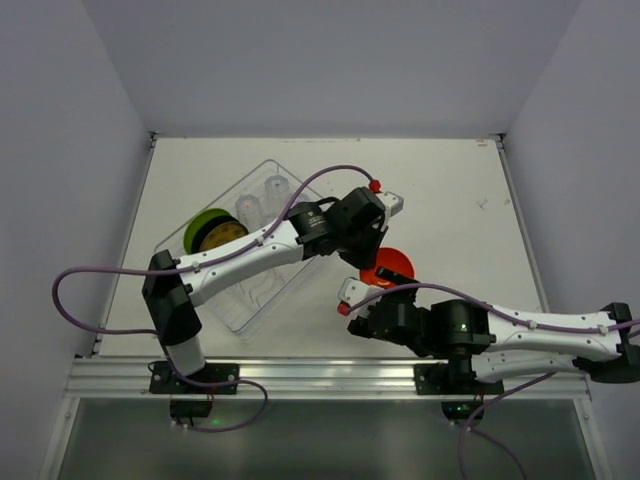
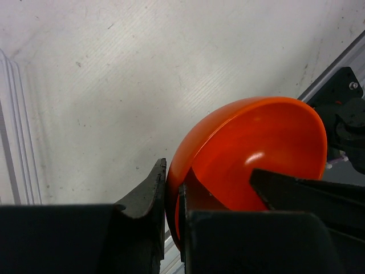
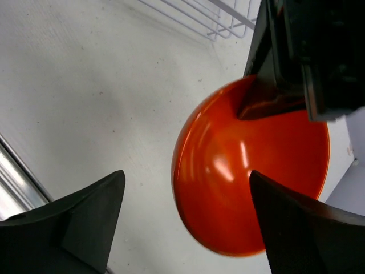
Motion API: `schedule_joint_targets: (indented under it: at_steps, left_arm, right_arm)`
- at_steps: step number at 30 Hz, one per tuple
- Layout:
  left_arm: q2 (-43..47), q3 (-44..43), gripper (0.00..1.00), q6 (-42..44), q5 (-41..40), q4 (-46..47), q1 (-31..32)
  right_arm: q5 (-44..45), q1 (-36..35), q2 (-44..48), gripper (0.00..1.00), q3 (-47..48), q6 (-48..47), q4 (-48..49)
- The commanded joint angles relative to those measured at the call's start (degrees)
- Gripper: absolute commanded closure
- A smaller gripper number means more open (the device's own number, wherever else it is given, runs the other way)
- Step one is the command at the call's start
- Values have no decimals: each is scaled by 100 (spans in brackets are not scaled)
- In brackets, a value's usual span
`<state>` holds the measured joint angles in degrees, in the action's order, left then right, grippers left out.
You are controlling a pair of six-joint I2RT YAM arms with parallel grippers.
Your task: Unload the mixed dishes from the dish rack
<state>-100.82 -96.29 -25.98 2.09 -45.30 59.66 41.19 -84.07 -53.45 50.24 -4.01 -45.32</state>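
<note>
The small orange-red bowl [image 1: 392,264] hangs tilted just right of the dish rack [image 1: 255,295]. My left gripper [image 1: 368,250] is shut on its rim, one finger inside the bowl and one outside [image 2: 149,191]. In the left wrist view the bowl [image 2: 262,142] fills the right half. My right gripper [image 1: 372,303] stands open at the bowl's near rim, one finger inside the bowl [image 3: 239,182] and one outside, not pressing it. The lime-green plate [image 1: 203,228] and two clear tumblers [image 1: 250,206] stand in the rack.
The rack's wire ridges [image 3: 197,17] show at the top of the right wrist view. Its clear edge [image 2: 11,148] is at the left of the left wrist view. An aluminium rail [image 1: 320,375] runs along the table's near edge.
</note>
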Motion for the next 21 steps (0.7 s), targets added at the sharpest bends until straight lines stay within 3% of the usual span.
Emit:
schedule_joint_targets:
  at_steps: [1,11,15,21]
  left_arm:
    - [141,-215,100,-127,-174,275,-51]
    - [-288,-56,100,-232,-235,1005,-270]
    - [-807,-556,100,-136,-138,944,-384]
    - [-1993,-1909,100,-136,325,812,-885]
  right_arm:
    - [153,14,361,1,-67,331,173]
    - [82,14,2003,1,390,1068,180]
    - [362,14,2795,1,355,1235,831]
    - [1679,22,3481,1,381,1675,1737]
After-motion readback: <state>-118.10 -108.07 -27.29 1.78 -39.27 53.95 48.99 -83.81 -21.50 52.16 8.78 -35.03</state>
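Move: Held by its left rim in the left fingers, the orange bowl has its middle about 5 cm right of that hand and 1 cm back, 1 cm lower. Bare table suited to it lies some 15 cm ahead, 8 cm right and 18 cm below; the dish rack is about 27 cm left, 4 cm ahead and 15 cm down. From the opening right hand, the bowl's middle sits roughly 6 cm ahead and 4 cm right, at about its height. Spreading its fingers fully, the right hand comes free of the bowl, rising about 14 cm and drawing 7 cm right while rolling some 50 degrees so the fingers swing up to level. The left hand keeps its pinch on the rim and, slowly at first and then faster, carries the bowl about 9 cm forward, 4 cm right and, later on, 5 cm down towards the bare table. ##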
